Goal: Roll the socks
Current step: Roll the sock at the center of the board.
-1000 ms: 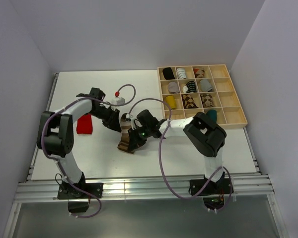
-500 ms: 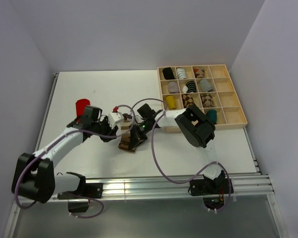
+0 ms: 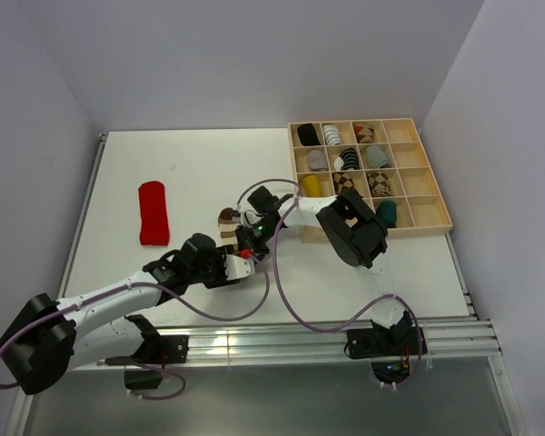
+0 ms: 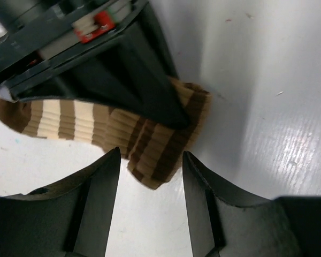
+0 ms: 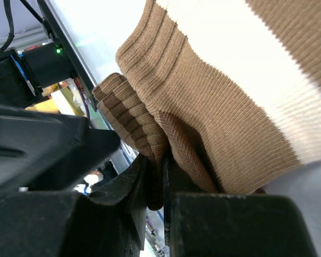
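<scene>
The brown-and-cream striped sock (image 4: 144, 136) lies on the white table, partly folded; in the top view only its far end (image 3: 225, 220) shows. My right gripper (image 5: 163, 179) is shut on a fold of this sock (image 5: 230, 96), and from above it (image 3: 254, 238) sits over the sock. My left gripper (image 4: 150, 168) is open just short of the sock's folded end, with nothing between its fingers; it (image 3: 240, 265) is on the near side of the sock. The red sock (image 3: 153, 213) lies flat at the left. A teal sock (image 3: 387, 214) sits in the tray.
A wooden compartment tray (image 3: 431, 214) at the back right holds several rolled sock bundles. The right arm's body (image 4: 91, 59) fills the upper part of the left wrist view, close above the sock. Cables loop over the table near both grippers.
My left arm has swung from the far-left side of the striped sock round to its near side and its jaws have opened. The red sock is uncovered. The right gripper kept its hold.
</scene>
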Available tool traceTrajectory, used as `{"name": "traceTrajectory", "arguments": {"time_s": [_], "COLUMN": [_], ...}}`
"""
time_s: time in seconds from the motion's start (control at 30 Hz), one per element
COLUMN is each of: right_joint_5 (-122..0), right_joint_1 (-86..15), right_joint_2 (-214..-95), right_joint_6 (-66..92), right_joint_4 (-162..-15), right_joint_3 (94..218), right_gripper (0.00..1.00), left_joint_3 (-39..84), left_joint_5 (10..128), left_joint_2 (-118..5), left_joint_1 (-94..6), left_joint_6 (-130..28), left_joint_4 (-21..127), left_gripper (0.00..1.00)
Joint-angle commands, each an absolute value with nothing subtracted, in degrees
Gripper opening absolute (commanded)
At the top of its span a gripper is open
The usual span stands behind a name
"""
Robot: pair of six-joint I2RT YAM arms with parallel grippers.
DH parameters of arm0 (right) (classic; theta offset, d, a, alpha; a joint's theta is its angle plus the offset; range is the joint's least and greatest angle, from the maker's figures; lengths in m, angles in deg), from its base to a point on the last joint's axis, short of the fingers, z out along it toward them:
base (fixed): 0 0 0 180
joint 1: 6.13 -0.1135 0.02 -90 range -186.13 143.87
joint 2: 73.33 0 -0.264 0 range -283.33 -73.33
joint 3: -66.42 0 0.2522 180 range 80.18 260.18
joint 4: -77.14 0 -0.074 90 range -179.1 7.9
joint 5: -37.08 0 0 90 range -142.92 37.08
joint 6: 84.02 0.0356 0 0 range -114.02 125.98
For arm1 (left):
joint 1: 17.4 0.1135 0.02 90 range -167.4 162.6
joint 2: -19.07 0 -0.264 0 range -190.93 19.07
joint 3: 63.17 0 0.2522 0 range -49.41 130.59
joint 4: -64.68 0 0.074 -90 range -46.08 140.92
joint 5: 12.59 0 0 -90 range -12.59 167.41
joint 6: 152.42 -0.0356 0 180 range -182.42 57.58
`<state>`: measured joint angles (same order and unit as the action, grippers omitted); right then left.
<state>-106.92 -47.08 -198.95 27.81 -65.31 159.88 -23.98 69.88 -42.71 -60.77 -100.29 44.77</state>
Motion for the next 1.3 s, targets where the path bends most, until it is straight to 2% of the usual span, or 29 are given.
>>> {"name": "traceTrajectory", "arguments": {"time_s": [0.0, 0.53, 0.7, 0.73, 0.83, 0.9, 0.93, 0.97, 1.07, 1.27], "right_joint_5": [-104.33, -105.57, -105.83, -105.65, -105.48, -104.34, -101.99, -101.09, -96.26, -86.52], "right_joint_1": [-46.38, -45.85, -45.68, -45.68, -45.50, -45.41, -45.33, -45.24, -44.71, -41.82], "right_joint_2": [-200.85, -201.65, -201.91, -201.91, -201.82, -200.95, -200.25, -199.37, -193.58, -178.64], "right_joint_6": [26.29, 24.88, 24.09, 24.00, 23.65, 24.08, 24.18, 24.44, 27.33, 31.81], "right_joint_4": [-62.38, -60.72, -59.92, -59.74, -59.74, -60.09, -61.05, -61.93, -67.72, -76.17], "right_joint_3": [161.21, 162.44, 162.97, 162.97, 162.97, 162.62, 162.27, 161.75, 157.18, 147.87], "right_gripper": [0.08, 0.08, 0.09, 0.09, 0.13, 0.20, 0.23, 0.31, 0.47, 0.54], "left_joint_3": [-25.59, -31.13, -30.87, -30.78, -30.25, -29.82, -29.38, -28.42, -26.30, -21.64], "left_joint_5": [73.37, 77.06, 77.15, 77.15, 76.80, 75.92, 75.31, 73.74, 70.14, 62.66], "left_joint_2": [-43.86, -50.10, -53.34, -53.88, -55.29, -55.46, -55.38, -55.12, -53.36, -52.74], "left_joint_1": [-63.54, -66.79, -66.79, -66.88, -66.88, -66.88, -66.88, -66.88, -66.79, -65.74], "left_joint_6": [-101.80, -105.49, -106.89, -106.90, -106.98, -106.55, -105.50, -104.88, -102.51, -98.29], "left_joint_4": [50.48, 63.31, 63.58, 63.32, 61.74, 60.51, 59.63, 57.71, 53.23, 46.18], "left_gripper": [0.55, 0.53, 0.40, 0.31, 0.18, 0.11, 0.03, 0.00, 0.00, 0.00]}}
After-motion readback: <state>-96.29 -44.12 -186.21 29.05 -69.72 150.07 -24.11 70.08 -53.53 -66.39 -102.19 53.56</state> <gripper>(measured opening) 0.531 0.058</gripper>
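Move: The folded cuff end of the brown striped sock lies just in front of the left fingers, about 1 cm ahead, 2 cm to the right and 4 cm below. The right fingers already pinch that end, its middle about level with them fore and aft, 1 cm left and 1 cm down. From the left hand the sock's toe is some 10 cm straight ahead, and the red sock roughly 10 cm ahead and 18 cm left, both 5 cm lower. The left fingers shut on the folded cuff end and pinch it, after the hand has sunk about 3 cm and eased some 2 cm right with its gripper half open. The right hand keeps its pinch, creeping about 1 cm forward and right, until the left has hold; then it opens, comes free of the sock and lifts away rightward, forward and up at growing speed, tipping back some 10 degrees. ##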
